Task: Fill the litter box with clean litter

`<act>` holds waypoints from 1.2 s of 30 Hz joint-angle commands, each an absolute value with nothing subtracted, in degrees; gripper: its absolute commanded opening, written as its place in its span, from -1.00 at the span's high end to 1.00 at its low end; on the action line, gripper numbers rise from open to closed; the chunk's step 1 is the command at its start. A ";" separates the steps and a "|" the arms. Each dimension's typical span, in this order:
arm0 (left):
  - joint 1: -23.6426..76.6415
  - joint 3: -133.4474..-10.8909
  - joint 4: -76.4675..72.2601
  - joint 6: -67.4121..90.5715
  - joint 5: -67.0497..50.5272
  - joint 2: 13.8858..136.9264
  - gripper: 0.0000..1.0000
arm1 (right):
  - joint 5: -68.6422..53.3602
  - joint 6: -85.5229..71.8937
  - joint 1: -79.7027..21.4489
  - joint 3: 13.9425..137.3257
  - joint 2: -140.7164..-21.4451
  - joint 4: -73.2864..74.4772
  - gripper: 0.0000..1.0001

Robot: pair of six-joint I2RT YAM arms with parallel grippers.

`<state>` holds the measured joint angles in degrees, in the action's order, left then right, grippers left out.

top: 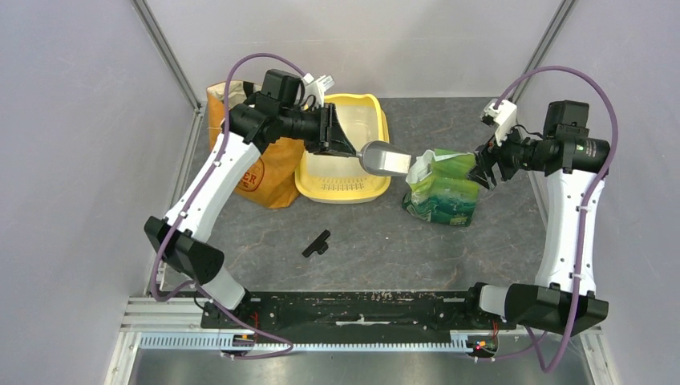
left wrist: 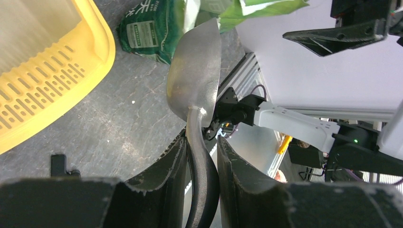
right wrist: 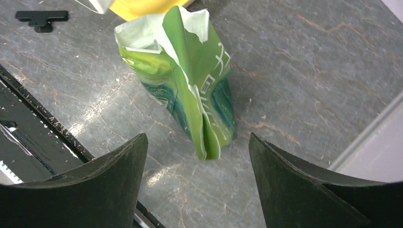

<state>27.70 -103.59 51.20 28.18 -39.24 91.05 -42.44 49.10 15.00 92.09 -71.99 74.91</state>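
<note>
The yellow litter box (top: 378, 112) stands at the back of the table, and its slotted strip (left wrist: 43, 90) fills the left of the left wrist view. My left gripper (top: 340, 141) (left wrist: 202, 138) is shut on the metal handle of a silvery scoop (top: 386, 160) (left wrist: 196, 71). The scoop's bowl hangs between the box and the opened green foil bag (top: 443, 189) (left wrist: 151, 29) (right wrist: 190, 80). My right gripper (top: 486, 172) (right wrist: 197, 137) stands open just right of the bag, with nothing between its fingers. No clean litter shows in any view.
An orange paper bag (top: 266, 173) stands left of the litter box, under my left arm. A small black clip (top: 317, 243) (right wrist: 40, 18) lies on the dark table in front of the box. The metal base rail (top: 353, 309) runs along the near edge.
</note>
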 commanded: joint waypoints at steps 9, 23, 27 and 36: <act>30.29 -115.76 51.55 27.28 -41.25 99.86 0.96 | -48.19 57.56 15.12 88.76 -75.76 71.94 -0.34; 35.84 -120.05 53.24 27.06 -38.22 108.01 0.96 | -52.49 62.55 15.05 85.81 -73.32 73.39 0.77; 36.12 -120.51 54.72 26.26 -36.96 107.96 0.96 | -53.85 64.94 14.87 90.74 -75.44 76.51 1.00; 39.18 -120.56 58.32 24.06 -32.08 109.06 0.96 | -55.28 73.89 7.74 106.77 -81.41 92.54 1.00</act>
<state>37.41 -118.91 54.78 26.68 -35.79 108.55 -48.93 68.99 11.57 99.50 -82.15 87.33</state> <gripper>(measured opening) 0.333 0.010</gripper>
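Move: The left hand holds the scoop. The mouth of the litter bag it is headed for lies about 18 cm to its right, 3 cm ahead and 10 cm below. The yellow litter box's middle is some 15 cm ahead, 2 cm left and 28 cm below, and the black clip 8 cm back, 9 cm left and 32 cm below. For the open right hand, the bag's near top corner sits 1 cm left, level, 5 cm below, and the mouth 14 cm left, 3 cm ahead, 7 cm below. Rightward by about 8 cm, and down half as far in the later part, the left hand keeps its grip and drives the scoop blade first into the bag's mouth. The right hand sinks about 5 cm, shuts on the bag's right top corner and pinches it, then rises again, easing left and turning counter-clockwise. ##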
